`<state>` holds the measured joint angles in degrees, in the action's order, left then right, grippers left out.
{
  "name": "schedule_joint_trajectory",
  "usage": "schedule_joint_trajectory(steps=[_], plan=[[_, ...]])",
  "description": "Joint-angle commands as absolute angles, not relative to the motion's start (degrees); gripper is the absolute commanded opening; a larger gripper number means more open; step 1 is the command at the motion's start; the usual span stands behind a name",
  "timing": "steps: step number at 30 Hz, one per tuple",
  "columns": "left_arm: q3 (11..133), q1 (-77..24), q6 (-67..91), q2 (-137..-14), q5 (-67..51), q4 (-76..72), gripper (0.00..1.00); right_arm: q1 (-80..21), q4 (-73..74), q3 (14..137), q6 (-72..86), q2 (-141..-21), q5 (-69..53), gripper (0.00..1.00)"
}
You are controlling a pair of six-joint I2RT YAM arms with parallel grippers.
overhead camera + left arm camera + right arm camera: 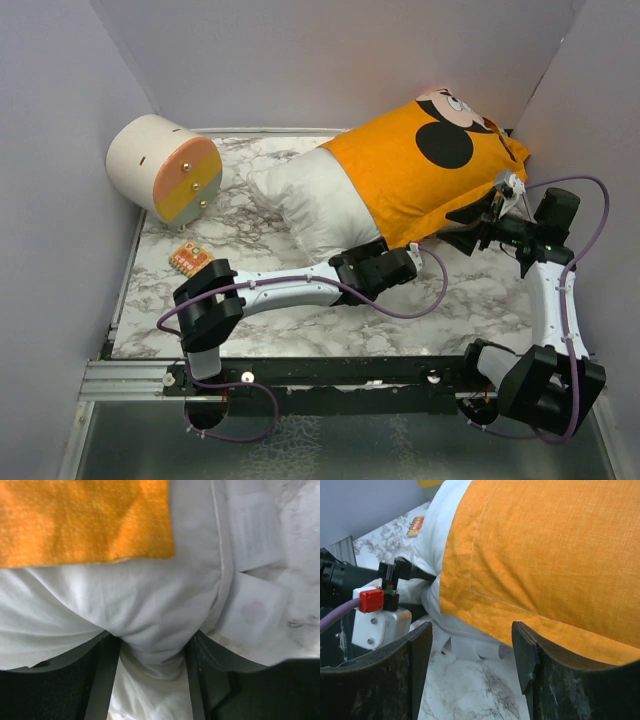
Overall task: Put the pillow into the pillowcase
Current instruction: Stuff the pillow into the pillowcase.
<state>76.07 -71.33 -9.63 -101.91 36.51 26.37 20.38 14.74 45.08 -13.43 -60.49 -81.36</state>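
Note:
The white pillow [305, 195] lies across the marble table with its far half inside the orange pillowcase [420, 165], which shows a Mickey Mouse face. My left gripper [395, 262] is at the pillow's near edge, just below the case's open hem. In the left wrist view a bulge of pillow [125, 600] fabric is bunched between the fingers of the left gripper [150, 645], below the pillowcase [85, 520] hem. My right gripper [480, 215] stands open beside the case's right end. The wrist view shows the right gripper [472, 640] with only table between its fingers, the pillowcase [545, 555] just ahead.
A cream-and-orange cylinder [165, 168] lies at the back left. A small orange card [190, 258] rests on the marble table [300, 320] near the left arm. Grey walls close in on three sides. White labels [252, 610] hang from the pillow's seam.

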Motion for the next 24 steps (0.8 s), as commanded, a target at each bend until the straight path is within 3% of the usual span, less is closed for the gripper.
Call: schedule_joint_trajectory(steps=[1,2,3,5,13,18,24], plan=[[75.8,-67.2,-8.0,-102.7,35.7,24.6,0.34,20.8,23.6,49.7,-22.2,-61.1,-78.1,0.65],[75.6,-66.8,-7.9,-102.2,35.6,24.2,0.17,20.8,25.5,50.8,-23.9,-61.3,-77.9,0.65],[75.4,-66.5,-8.3,-101.6,35.3,23.6,0.07,20.8,27.9,52.0,-25.6,-61.8,-77.9,0.65],[75.0,-65.6,-8.9,-99.8,33.4,22.6,0.0,20.8,31.8,55.2,-29.2,-62.9,-76.7,0.65],[74.3,-60.4,-8.3,-86.7,15.2,18.4,0.0,20.7,41.1,64.0,-42.5,-65.5,-65.4,0.67],[77.3,-56.9,-7.2,-81.3,4.0,18.6,0.0,20.7,43.8,62.0,-59.6,-67.0,-63.3,0.97],[82.2,-53.0,-4.4,-78.3,-7.3,18.8,0.0,20.7,44.1,58.5,-83.2,-67.3,-67.1,1.0]])
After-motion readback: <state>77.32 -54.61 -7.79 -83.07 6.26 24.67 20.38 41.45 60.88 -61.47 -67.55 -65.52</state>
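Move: The pillow's loose near edge is about 3 cm ahead of my left hand and 1 cm to its left, level with my open fingers. The near corner of the pillowcase hem lies roughly 6 cm ahead and 5 cm right of that hand, and the pillow's tags some 7 cm right and 2 cm ahead. From my right hand, the pillowcase's near side edge is about 5 cm ahead, 3 cm left and 6 cm lower; the pillow edge is some 18 cm left, 1 cm back and 12 cm lower. I slip my left fingers about 3 cm forward and a little left and shut them on the pillow's loose edge, pinching a gathered fold, then lift it straight up some 12 cm, rolling my hand's left side down about 30 degrees. Meanwhile my right hand moves forward and right by the pillowcase's near edge, rises slightly then sinks back, tipping its fingers down and opening wide. ##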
